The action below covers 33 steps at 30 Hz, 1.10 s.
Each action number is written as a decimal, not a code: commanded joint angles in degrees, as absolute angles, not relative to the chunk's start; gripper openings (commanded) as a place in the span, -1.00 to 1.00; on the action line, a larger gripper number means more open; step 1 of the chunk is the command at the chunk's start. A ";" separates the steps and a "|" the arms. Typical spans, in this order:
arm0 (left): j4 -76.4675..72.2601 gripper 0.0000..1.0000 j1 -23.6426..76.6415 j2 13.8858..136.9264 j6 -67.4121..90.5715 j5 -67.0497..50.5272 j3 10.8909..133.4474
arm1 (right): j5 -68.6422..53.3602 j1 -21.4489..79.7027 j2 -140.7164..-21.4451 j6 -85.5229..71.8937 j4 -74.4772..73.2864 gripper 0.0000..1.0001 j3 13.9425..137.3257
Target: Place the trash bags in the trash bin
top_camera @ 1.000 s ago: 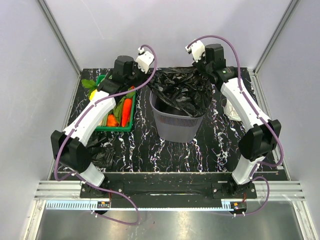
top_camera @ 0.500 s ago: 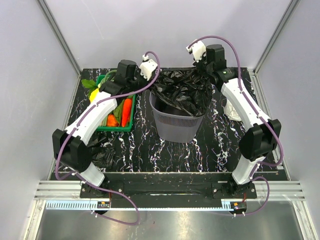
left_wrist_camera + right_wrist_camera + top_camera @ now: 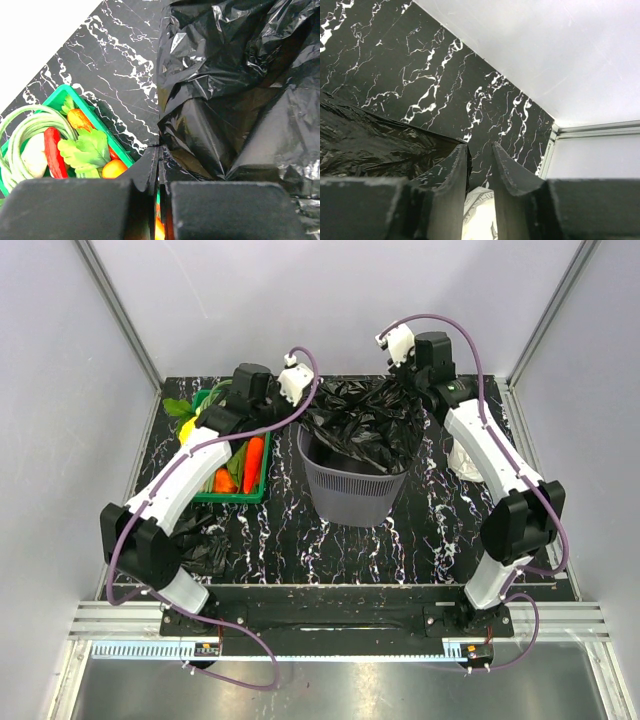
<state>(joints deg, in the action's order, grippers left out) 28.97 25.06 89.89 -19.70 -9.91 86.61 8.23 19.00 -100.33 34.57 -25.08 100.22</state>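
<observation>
A grey mesh trash bin [image 3: 352, 490] stands mid-table. One glossy black trash bag [image 3: 368, 425] is draped over its rim and bunched above its mouth. My left gripper [image 3: 305, 410] is at the bag's left edge. In the left wrist view the left gripper [image 3: 159, 147] is shut, pinching the edge of the bag [image 3: 235, 85]. My right gripper [image 3: 410, 390] hovers at the bag's far right corner. In the right wrist view the right gripper [image 3: 479, 146] is open with nothing between its fingers. There the bag [image 3: 370, 140] rests against the outside of the left finger. A second trash bag [image 3: 200, 540] lies crumpled at the near left.
A green crate [image 3: 262, 485] of vegetables sits left of the bin, and its rim [image 3: 65, 91] lies just below my left gripper. A white roll [image 3: 465, 460] lies right of the bin, under my right gripper [image 3: 477, 210]. Grey walls close the back and sides.
My right gripper's jaws have parted but the bag still rests against the left finger. My left gripper has barely moved, still pinching the bag, which still bunches over the bin.
</observation>
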 commanded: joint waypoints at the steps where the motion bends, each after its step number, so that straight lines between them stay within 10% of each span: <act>1: 27.86 -1.00 25.22 86.31 -19.86 -11.16 86.05 | 9.66 19.25 -97.56 33.31 -27.77 -0.28 99.05; 21: 27.69 -1.00 25.93 84.46 -18.81 -12.39 84.73 | 11.26 18.63 -84.91 32.08 -34.09 0.05 99.31; 33: 27.60 -1.00 26.28 83.41 -18.72 -12.13 84.37 | -20.01 18.98 -76.99 25.68 -54.92 0.32 104.75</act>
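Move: The loose mouth of the black trash bag, spread over the bin, has its middle about 11 cm back, 12 cm left and 5 cm below the right hand, whose left finger is still at the bag's far right corner; the bin's middle is some 12 cm back, 13 cm left, 17 cm down. The white bag lies roughly 14 cm back and 16 cm right, 27 cm down. From the left hand, pinching its left edge, the black bag's middle is 15 cm right, 1 cm back, 2 cm below. Back and up, gathering speed, the right hand draws some 14 cm back and 8 cm higher, away from the bag's far right corner; it first eases about 3 cm right and swings left again at the end, turning about 10 degrees counter-clockwise. Its part-open fingers spread wide and come free of the plastic. The left hand keeps its pinch and eases 2 cm back. ##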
